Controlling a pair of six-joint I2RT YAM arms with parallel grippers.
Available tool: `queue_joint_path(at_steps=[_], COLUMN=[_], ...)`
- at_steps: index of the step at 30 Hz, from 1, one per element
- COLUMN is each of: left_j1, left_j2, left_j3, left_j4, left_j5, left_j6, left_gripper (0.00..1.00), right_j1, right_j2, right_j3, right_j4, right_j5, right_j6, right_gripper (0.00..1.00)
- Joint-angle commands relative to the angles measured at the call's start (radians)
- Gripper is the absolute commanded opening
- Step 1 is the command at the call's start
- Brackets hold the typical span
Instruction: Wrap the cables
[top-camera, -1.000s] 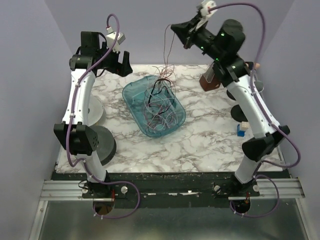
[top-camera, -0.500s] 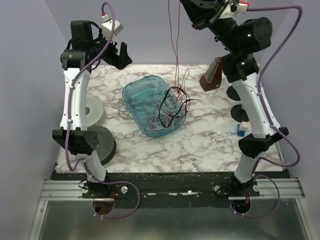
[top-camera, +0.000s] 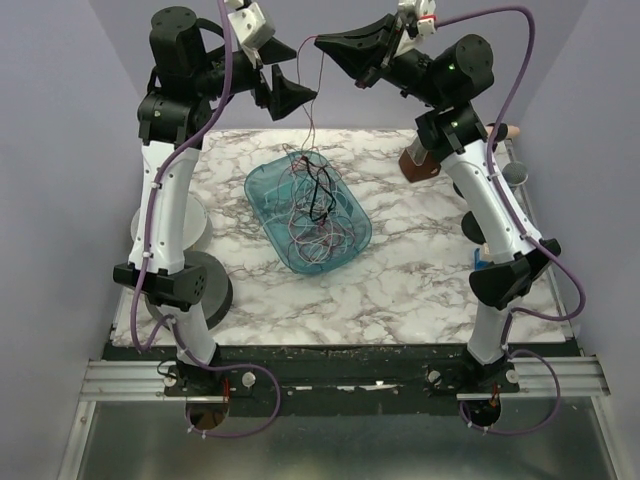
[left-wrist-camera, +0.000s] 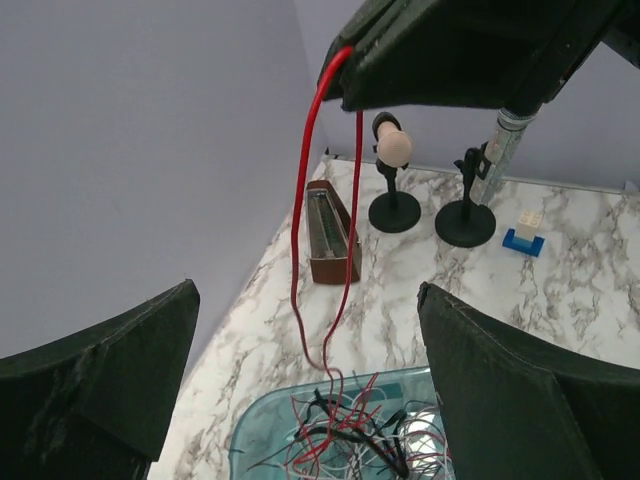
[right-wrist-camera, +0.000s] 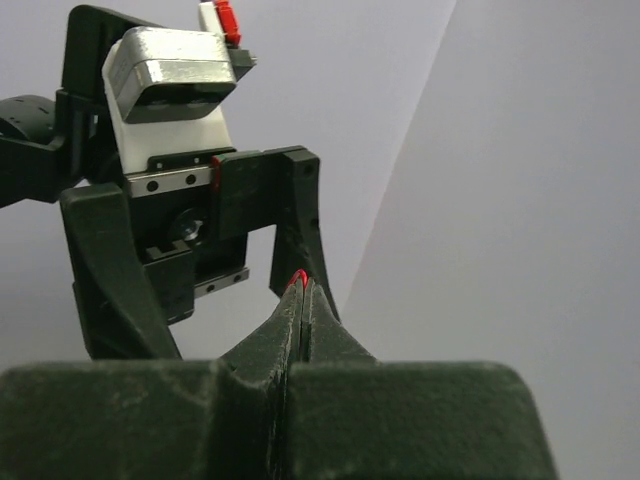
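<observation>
The cables (top-camera: 315, 208) are a tangle of thin red, black, white and pink wires lying in a clear teal bin (top-camera: 262, 190). One red strand (top-camera: 316, 100) rises from the tangle to my right gripper (top-camera: 322, 44), which is high above the bin and shut on it. The right wrist view shows a red tip of that strand (right-wrist-camera: 298, 277) poking out between the closed fingers. My left gripper (top-camera: 297, 74) is wide open, raised just left of the right gripper and facing it. In the left wrist view the red strand (left-wrist-camera: 300, 220) hangs as a doubled loop between the spread fingers (left-wrist-camera: 530, 390).
A brown wedge-shaped box (top-camera: 418, 160) stands at the back right, with black round-based stands (left-wrist-camera: 395, 210) and a small blue block (top-camera: 483, 262) near it. Grey discs (top-camera: 190, 222) lie by the left arm. Purple arm cables loop around both arms.
The right gripper has moved leftward with the red strand. The left arm has risen and swung right to face it. The tangle has settled back toward the bin's middle.
</observation>
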Motion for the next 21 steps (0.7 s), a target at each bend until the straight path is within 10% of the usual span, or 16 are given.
queue_joint_path(at_steps=[1,6,11,15,21], left_j1=[-0.039,-0.019,0.045,0.096,0.088], left_j2=[0.014,0.018,0.004,0.008,-0.015], left_j3=[-0.037,-0.027,0.067,0.224,0.133], left_j4=[0.068,0.124,0.241,0.368,0.675], left_j5=[0.001,-0.03,-0.117,-0.223,-0.084], left_j6=[-0.013,-0.098,-0.256,-0.278,-0.554], left_gripper=[0.95,0.0,0.0,0.0,0.0], right_j1=[0.004,0.001,-0.03,-0.022,0.038], right_j2=[-0.004,-0.021,-0.015,-0.012,0.047], right_j3=[-0.022,-0.063,-0.163,-0.351,-0.521], right_j4=[0.019,0.0,-0.095,-0.209,-0.047], right_j5=[-0.089,-0.075,-0.002,0.005,0.027], right_j6=[0.04,0.045,0.034,-0.105,-0.066], right_gripper=[0.01,0.01,0.01,0.63,0.77])
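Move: The red cable hangs as a narrow loop from the right hand's shut fingertips, and its strands lie almost between the left hand's open fingers, about 2 cm to that hand's right, 1 cm ahead and level with it; from the right hand this stretch is some 7 cm below and 1 cm to the left. The blue bin of cables sits roughly 46 cm beneath the left hand, 2 cm back, and 54 cm below the right hand, 4 cm to its left and level fore and aft. The left hand eases a couple of centimetres to the right and shuts its fingers on the red strands just under the right fingertips, then lifts them about 13 cm while drifting left, its fingers tipping upward. The right hand stays nearly in place with its hold until the left has closed, then opens, lets go of the loop and drops quickly some 24 cm and a little forward towards the blue bin, its left-pointing fingers tipping down beside the hanging cables. ##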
